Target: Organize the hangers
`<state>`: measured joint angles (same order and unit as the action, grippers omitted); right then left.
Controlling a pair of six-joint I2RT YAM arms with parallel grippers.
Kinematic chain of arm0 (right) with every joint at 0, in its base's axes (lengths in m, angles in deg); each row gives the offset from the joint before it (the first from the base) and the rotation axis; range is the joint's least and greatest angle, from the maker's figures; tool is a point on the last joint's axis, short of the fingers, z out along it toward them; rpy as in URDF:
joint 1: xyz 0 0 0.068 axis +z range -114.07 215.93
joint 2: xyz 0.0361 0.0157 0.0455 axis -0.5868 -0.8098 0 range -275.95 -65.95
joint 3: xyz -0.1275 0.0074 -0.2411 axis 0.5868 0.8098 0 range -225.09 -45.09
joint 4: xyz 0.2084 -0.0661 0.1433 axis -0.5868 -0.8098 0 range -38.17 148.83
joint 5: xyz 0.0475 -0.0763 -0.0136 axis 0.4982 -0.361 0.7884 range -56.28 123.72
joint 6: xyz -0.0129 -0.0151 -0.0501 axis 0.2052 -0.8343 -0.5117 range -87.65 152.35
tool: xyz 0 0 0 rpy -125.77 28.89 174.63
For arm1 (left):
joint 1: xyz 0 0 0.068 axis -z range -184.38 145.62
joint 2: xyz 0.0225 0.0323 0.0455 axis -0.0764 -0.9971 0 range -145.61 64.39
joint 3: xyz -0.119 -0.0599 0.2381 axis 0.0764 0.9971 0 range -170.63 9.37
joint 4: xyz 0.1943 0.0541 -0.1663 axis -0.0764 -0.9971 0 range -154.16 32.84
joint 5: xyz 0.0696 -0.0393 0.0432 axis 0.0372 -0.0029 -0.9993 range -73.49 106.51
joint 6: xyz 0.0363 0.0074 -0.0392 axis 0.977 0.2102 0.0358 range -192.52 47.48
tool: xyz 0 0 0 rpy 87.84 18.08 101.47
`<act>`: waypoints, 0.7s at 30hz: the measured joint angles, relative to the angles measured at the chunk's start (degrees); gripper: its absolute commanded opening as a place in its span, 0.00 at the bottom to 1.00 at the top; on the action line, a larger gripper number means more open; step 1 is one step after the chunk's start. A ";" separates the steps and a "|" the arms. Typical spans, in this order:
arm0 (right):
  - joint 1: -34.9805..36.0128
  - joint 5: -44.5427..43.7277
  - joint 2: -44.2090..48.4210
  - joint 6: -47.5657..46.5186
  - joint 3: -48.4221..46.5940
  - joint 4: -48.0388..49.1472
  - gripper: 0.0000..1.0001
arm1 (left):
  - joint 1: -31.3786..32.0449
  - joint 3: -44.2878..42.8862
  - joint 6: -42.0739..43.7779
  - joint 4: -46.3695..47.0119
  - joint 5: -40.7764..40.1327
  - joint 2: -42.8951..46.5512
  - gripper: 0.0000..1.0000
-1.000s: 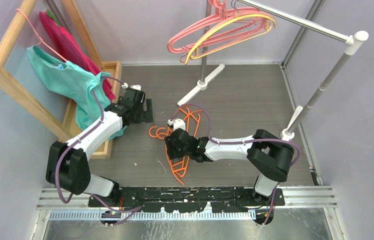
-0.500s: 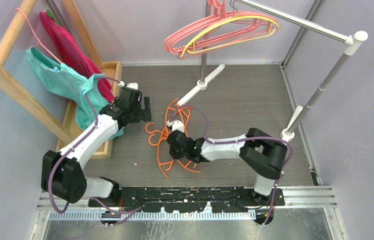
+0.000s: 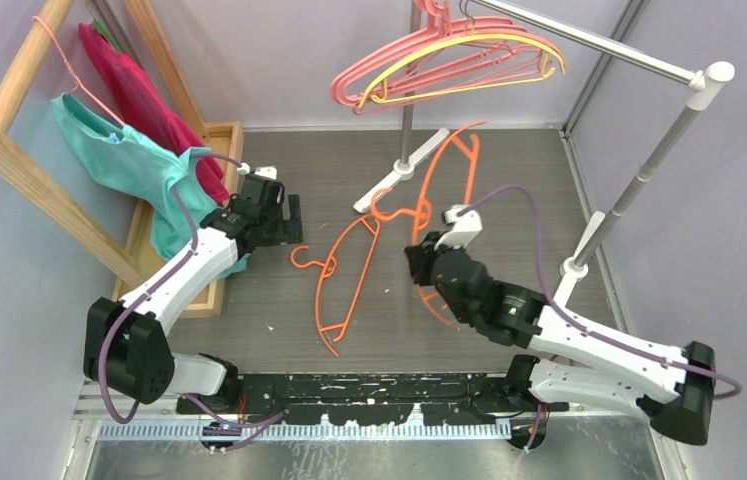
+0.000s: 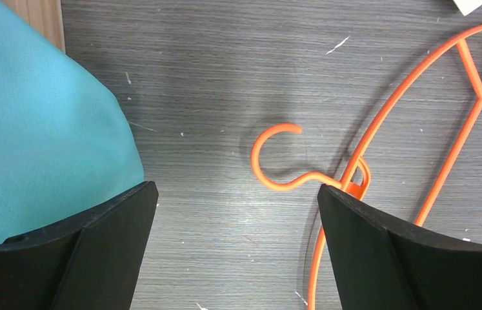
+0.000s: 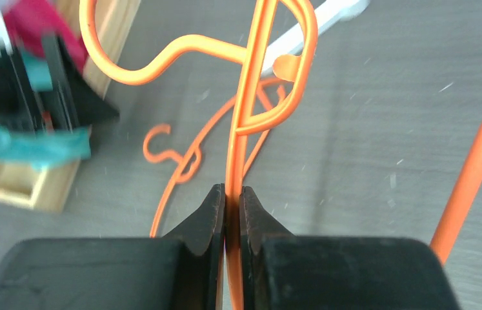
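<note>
My right gripper (image 5: 231, 190) is shut on the thin rod of an orange hanger (image 5: 249, 97), holding it off the floor with its hook toward the left. From above, that gripper (image 3: 417, 262) is right of centre and the held hanger (image 3: 472, 135) slants up toward the rail. A second orange hanger (image 3: 327, 262) lies flat on the floor. Its hook (image 4: 255, 158) lies on the floor ahead of the fingers of my open left gripper (image 4: 235, 187), which hovers beside the teal cloth (image 4: 38, 129). Pink and yellow hangers (image 3: 419, 50) hang on the metal rail (image 3: 599, 45).
A wooden rack (image 3: 9, 150) at the left carries teal cloth (image 3: 129, 160) on a thin pink hanger and red cloth (image 3: 139, 90). The rail's white foot (image 3: 404, 170) and slanted pole (image 3: 639, 180) stand on the grey floor. Walls close in both sides.
My right gripper shut on one orange hanger, then lifted it up and to the right off the pile. The other orange hanger stayed on the floor. The left arm barely moved.
</note>
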<state>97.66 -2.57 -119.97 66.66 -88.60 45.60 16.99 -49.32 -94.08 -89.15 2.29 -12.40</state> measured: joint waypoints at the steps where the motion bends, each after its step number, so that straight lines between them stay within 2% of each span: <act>1: -1.07 -1.18 1.95 -0.50 -0.50 -0.15 0.01 | 0.00 0.00 0.00 -0.02 0.02 -0.24 0.98; 6: -13.60 -1.09 5.25 -2.60 -4.55 3.52 0.01 | 0.00 0.00 0.04 -0.02 0.15 -0.87 0.98; 12: -29.55 8.26 -0.79 -0.59 -12.15 13.05 0.01 | 0.00 0.35 0.26 0.26 0.81 -0.85 0.98; 21: -41.79 23.56 -9.14 8.59 -15.30 25.57 0.01 | 0.00 0.61 1.01 0.44 0.98 -0.83 0.98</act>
<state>55.87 20.99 -129.11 75.25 -103.90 71.17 16.99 -48.71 -93.08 -88.71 3.27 -13.23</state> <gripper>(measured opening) 0.124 0.980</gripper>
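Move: The rail stretch just right of the hung hangers lies about 24 cm ahead of my right hand, which already holds an orange hanger, 12 cm to its right and 33 cm higher. The hung hangers' bodies are some 27 cm ahead, 7 cm right and 22 cm up; the last orange hanger lies 2 cm ahead, 12 cm left and 21 cm below. From my left hand that rail stretch is roughly 13 cm ahead, 42 cm right and 41 cm up. Keeping the orange hanger pinched below its hook, I swing my right hand up about 18 cm and forward about 16 cm towards the rail. It also goes some 10 cm right, nearly all of that early on. On the way the wrist rolls its left side up some 30 degrees, tips the fingers upward and turns clockwise. ##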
